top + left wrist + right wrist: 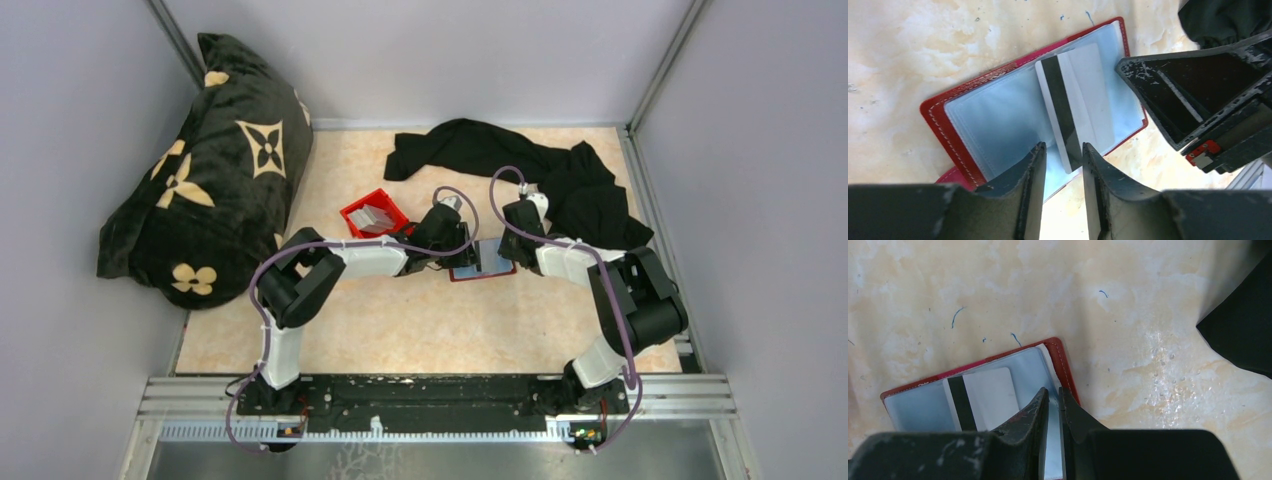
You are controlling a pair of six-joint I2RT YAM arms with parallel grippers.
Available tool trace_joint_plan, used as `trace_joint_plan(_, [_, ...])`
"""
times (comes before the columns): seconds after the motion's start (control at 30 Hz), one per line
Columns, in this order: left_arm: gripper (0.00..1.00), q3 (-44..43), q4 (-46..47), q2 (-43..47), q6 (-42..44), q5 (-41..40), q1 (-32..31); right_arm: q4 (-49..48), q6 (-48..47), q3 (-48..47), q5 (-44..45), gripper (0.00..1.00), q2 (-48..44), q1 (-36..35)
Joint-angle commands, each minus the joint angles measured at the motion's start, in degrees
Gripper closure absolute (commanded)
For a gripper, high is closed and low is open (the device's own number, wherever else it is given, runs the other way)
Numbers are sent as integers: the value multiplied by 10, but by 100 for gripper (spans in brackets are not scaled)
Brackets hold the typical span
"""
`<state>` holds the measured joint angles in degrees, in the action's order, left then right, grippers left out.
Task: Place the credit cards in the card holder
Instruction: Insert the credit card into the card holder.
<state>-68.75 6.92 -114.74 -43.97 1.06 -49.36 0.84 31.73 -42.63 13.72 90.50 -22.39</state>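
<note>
The card holder (973, 125) lies open on the table, dark red with pale clear sleeves (478, 267) (918, 407). One credit card (1083, 100), white with a black stripe, lies across its right sleeve (985, 392). My left gripper (1062, 147) stands open just over that card's near end, its fingers apart and not touching it. My right gripper (1054, 391) is nearly shut at the holder's right edge, with a pale sleeve leaf in the narrow slit between its fingers (1122, 64). More grey credit cards (373, 217) lie in a red bin.
The red bin (352, 212) stands left of the left gripper (450, 248). A black cloth (520, 165) lies crumpled behind the right gripper (512, 250). A dark flowered pillow (205, 170) leans at the far left. Grey walls close in the table.
</note>
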Motion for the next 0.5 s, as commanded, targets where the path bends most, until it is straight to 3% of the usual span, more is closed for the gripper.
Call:
trace_joint_plan(0.0, [63,-10,-39,1,18,-22,1,21,2,14,-16,87,21,-3])
trace_joint_plan(0.2, [71,5,-31,20,18,-49,1,21,2,12,-17,87,23,-3])
trace_joint_plan(0.47, [91,-5,-37,9,30,-53,1,22,2,12,-17,87,23,-3])
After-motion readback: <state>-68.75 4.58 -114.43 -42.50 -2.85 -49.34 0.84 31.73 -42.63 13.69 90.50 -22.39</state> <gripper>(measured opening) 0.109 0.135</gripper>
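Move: Just off the left hand, the credit card's middle lies about 4 cm to its right, 2 cm ahead and some 2 cm below, with the open card holder's middle only 3 cm right and 2 cm ahead. The red box stands roughly 23 cm to that hand's left and 9 cm farther out. From the right hand, the card is about 5 cm left and 2 cm back, slightly below. Backing off leftward by just over 1 cm, the left hand also eases about half a centimetre forward and half a centimetre down, to beside the card's left edge. Its half-open fingers close almost fully on nothing, and the wrist barely turns. The right hand keeps still, its nearly shut fingertips at the holder's right flap. ##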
